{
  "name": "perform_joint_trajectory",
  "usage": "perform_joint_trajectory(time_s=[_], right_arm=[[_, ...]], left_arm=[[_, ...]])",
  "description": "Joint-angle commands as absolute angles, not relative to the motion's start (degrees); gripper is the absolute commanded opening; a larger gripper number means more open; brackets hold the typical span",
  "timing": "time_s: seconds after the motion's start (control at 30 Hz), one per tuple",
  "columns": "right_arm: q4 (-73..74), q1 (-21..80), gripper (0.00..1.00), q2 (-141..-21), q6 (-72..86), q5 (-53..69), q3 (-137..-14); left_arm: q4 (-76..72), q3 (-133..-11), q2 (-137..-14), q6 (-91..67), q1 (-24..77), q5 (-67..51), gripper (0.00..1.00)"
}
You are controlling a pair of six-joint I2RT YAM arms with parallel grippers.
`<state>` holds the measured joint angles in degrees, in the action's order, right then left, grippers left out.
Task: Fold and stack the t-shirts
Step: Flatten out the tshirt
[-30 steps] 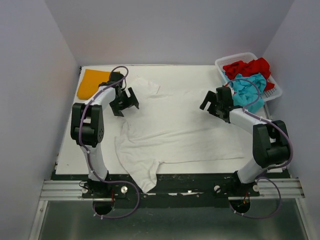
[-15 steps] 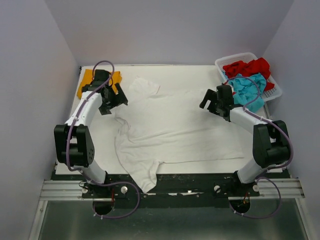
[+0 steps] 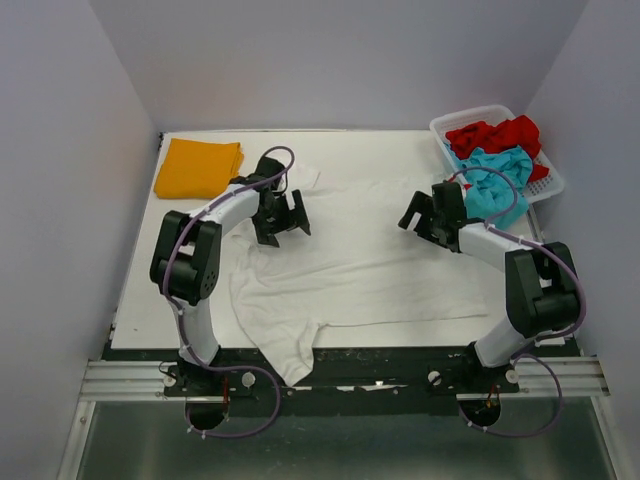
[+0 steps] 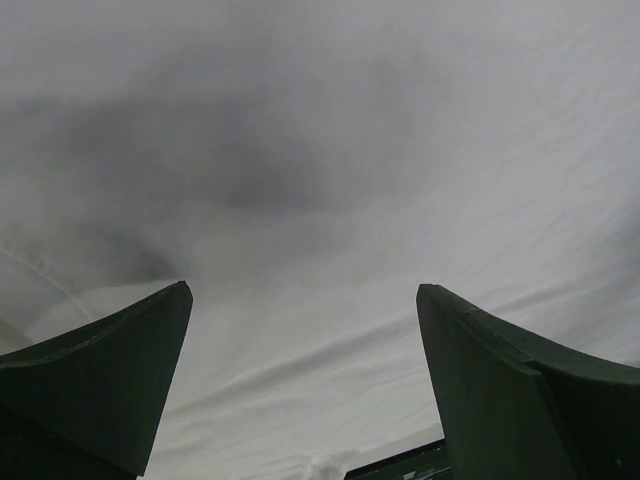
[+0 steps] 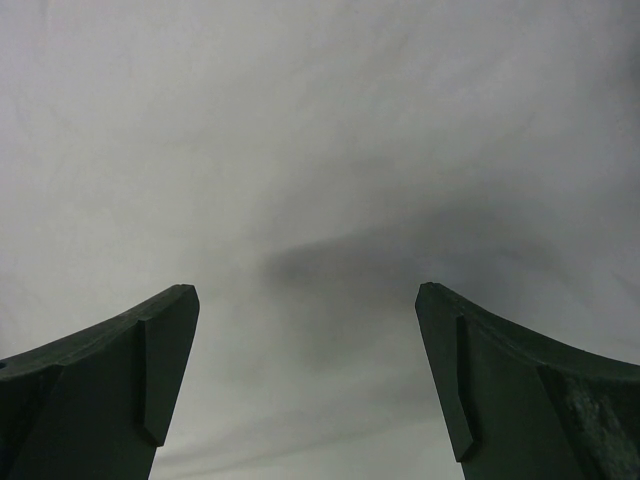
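A white t-shirt (image 3: 350, 255) lies spread over the table, one sleeve hanging over the near edge. My left gripper (image 3: 282, 218) is open and empty, low over the shirt's upper left part; white cloth (image 4: 320, 200) fills its wrist view between the fingers (image 4: 120, 370). My right gripper (image 3: 422, 212) is open and empty over the shirt's upper right part, with white cloth (image 5: 320, 180) below it. A folded orange-yellow t-shirt (image 3: 198, 167) lies at the far left corner. Red (image 3: 495, 134) and teal (image 3: 497, 178) t-shirts are heaped in the basket.
The white lattice basket (image 3: 548, 185) stands at the far right of the table. Grey walls close in the left, back and right sides. The table's near edge (image 3: 400, 352) meets a metal rail where the arm bases stand.
My left gripper swung out over the orange-yellow shirt and has now come back right onto the white shirt's upper left part. The right arm has barely moved.
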<state>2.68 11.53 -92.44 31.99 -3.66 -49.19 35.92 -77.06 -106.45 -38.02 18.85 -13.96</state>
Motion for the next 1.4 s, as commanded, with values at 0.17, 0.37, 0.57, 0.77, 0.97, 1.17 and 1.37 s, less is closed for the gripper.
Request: perform_joint_trajectory(time_s=[0.17,0.37,0.57,0.77,0.97,1.17,1.37], right_arm=[[2.6,11.5,1.0,-94.6,42.5,-9.7,-47.1],[-1.2,11.5,1.0,-95.3,44.6,-9.8,-46.3],[-1.6,11.3,1.0,-99.1,42.4,-12.5,-50.2],[-0.5,11.5,1.0,-97.0,35.9,-8.2,-54.7],[-1.5,16.2,1.0,-82.6,28.7,5.1,-49.9],[-2.0,34.9,1.0,-81.8,23.2,24.5,-49.7],[-1.5,55.5,1.0,-93.6,13.0,23.2,-58.2]], left_arm=[[40.5,-89.1,-120.1,-42.1,19.2,-14.8,0.99],[48.0,-103.3,-127.5,-43.3,19.4,-12.4,0.99],[58.3,-120.7,-135.6,-42.1,19.2,-8.3,0.99],[57.0,-124.6,-133.3,-38.9,17.0,-9.7,0.99],[48.0,-103.5,-112.7,-36.6,17.0,-10.5,0.99],[31.4,-66.8,-88.0,-42.3,16.1,-15.6,0.99],[23.0,-52.1,-87.6,-44.8,14.5,-21.7,0.99]])
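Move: The left hand, open, hovers low over the white t-shirt, with the shirt's far sleeve about 13 cm straight ahead and 3 cm below, and the folded orange t-shirt some 15 cm ahead and 22 cm to the left. The near sleeve, hanging over the table's front edge, lies about 30 cm straight back from the left hand. From the right hand that near sleeve is roughly 33 cm back and 34 cm left; the basket stands about 16 cm ahead and 18 cm right. Down a couple of centimetres and then forward about 11 cm at cloth level, the left hand pushes the shirt's left part away from the base, then lifts and draws back past its start. The right hand stays low, creeping forward a little, then rises and swings some 27 cm left and 15 cm back towards the near sleeve, turning about 60 degrees counter-clockwise. Both grippers stay wide open. ##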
